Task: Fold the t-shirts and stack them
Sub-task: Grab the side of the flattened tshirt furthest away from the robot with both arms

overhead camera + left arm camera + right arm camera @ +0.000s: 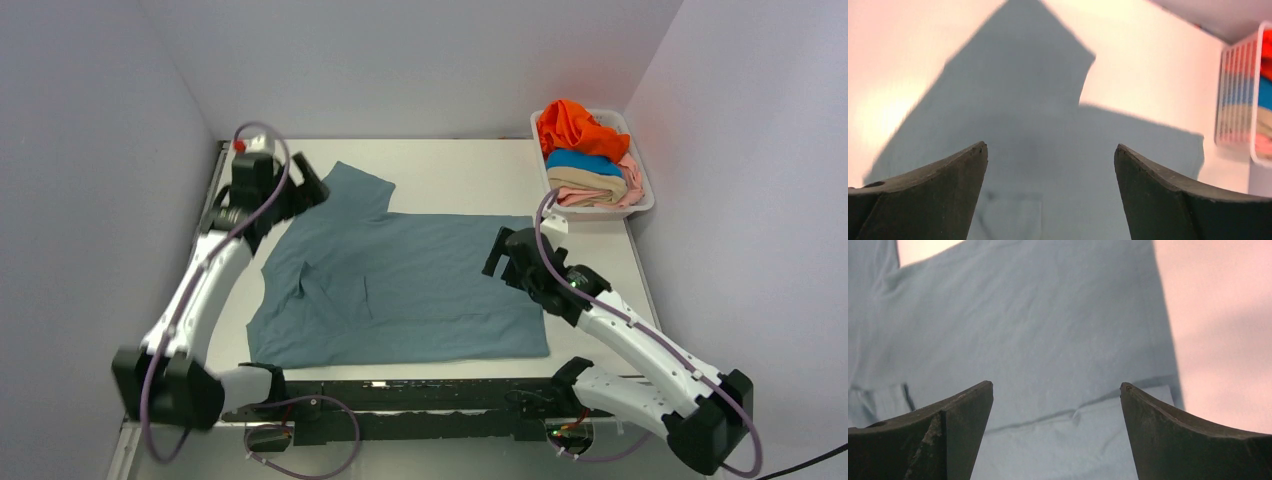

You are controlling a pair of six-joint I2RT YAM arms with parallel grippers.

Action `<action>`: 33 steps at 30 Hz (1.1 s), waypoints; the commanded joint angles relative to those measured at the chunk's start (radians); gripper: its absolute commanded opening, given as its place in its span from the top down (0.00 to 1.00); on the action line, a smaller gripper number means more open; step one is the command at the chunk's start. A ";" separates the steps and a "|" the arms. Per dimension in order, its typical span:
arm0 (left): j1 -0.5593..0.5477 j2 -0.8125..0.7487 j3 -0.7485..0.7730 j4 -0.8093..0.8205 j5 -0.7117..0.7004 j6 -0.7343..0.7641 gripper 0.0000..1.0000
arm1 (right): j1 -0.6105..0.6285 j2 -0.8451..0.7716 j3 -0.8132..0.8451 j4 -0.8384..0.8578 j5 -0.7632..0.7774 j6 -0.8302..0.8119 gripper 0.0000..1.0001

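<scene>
A dusty grey-blue t-shirt (400,285) lies spread on the white table, one sleeve pointing to the back left. It fills much of the left wrist view (1033,110) and the right wrist view (1023,330). My left gripper (300,190) hovers open over the shirt's back-left sleeve, nothing between its fingers (1050,147). Over the shirt's right hem hangs my right gripper (503,255), open and empty (1057,385). An orange t-shirt (577,128), a bright blue one (585,162), a tan one (590,183) and a pale pink one (610,197) lie heaped in the basket.
The white plastic basket (643,180) stands at the table's back right corner; its slatted side shows in the left wrist view (1235,95). Grey walls close in the table at the back and both sides. Bare table shows behind the shirt (460,175).
</scene>
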 commanded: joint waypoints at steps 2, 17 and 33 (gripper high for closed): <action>0.002 0.434 0.402 0.018 -0.035 0.255 0.00 | -0.197 0.116 0.066 0.085 -0.162 -0.077 0.00; 0.011 1.164 1.004 0.168 -0.034 0.423 0.01 | -0.234 0.197 0.004 0.091 -0.191 -0.072 0.00; 0.021 1.328 1.109 0.028 0.071 0.091 0.01 | -0.234 0.090 -0.047 0.076 -0.255 -0.016 0.00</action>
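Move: The left hand is going for the shirt's far-left sleeve cuff, about 28 cm ahead, 5 cm to its right and 22 cm below. The sleeve's inner corner lies some 16 cm ahead and 10 cm right of that hand, also on the table. The shirt's far right corner is roughly 24 cm ahead of the right hand, 11 cm to its right and 14 cm below; the laundry basket sits beyond it, some 36 cm ahead of that hand and 24 cm right. The left hand, fingers kept wide open, sweeps fast forward about 28 cm over the sleeve to its cuff, sinking only a little at first and then dropping steeply for some 18 cm in all, while it rolls left side up by over 20 degrees and twists slightly clockwise before easing about half of that back. The right hand, also open, goes forward and right some 3 cm, then mostly sinks, ending about 5 cm lower and tipped some 10 degrees further down as it drifts slightly back, still hovering over the right part of the shirt. ##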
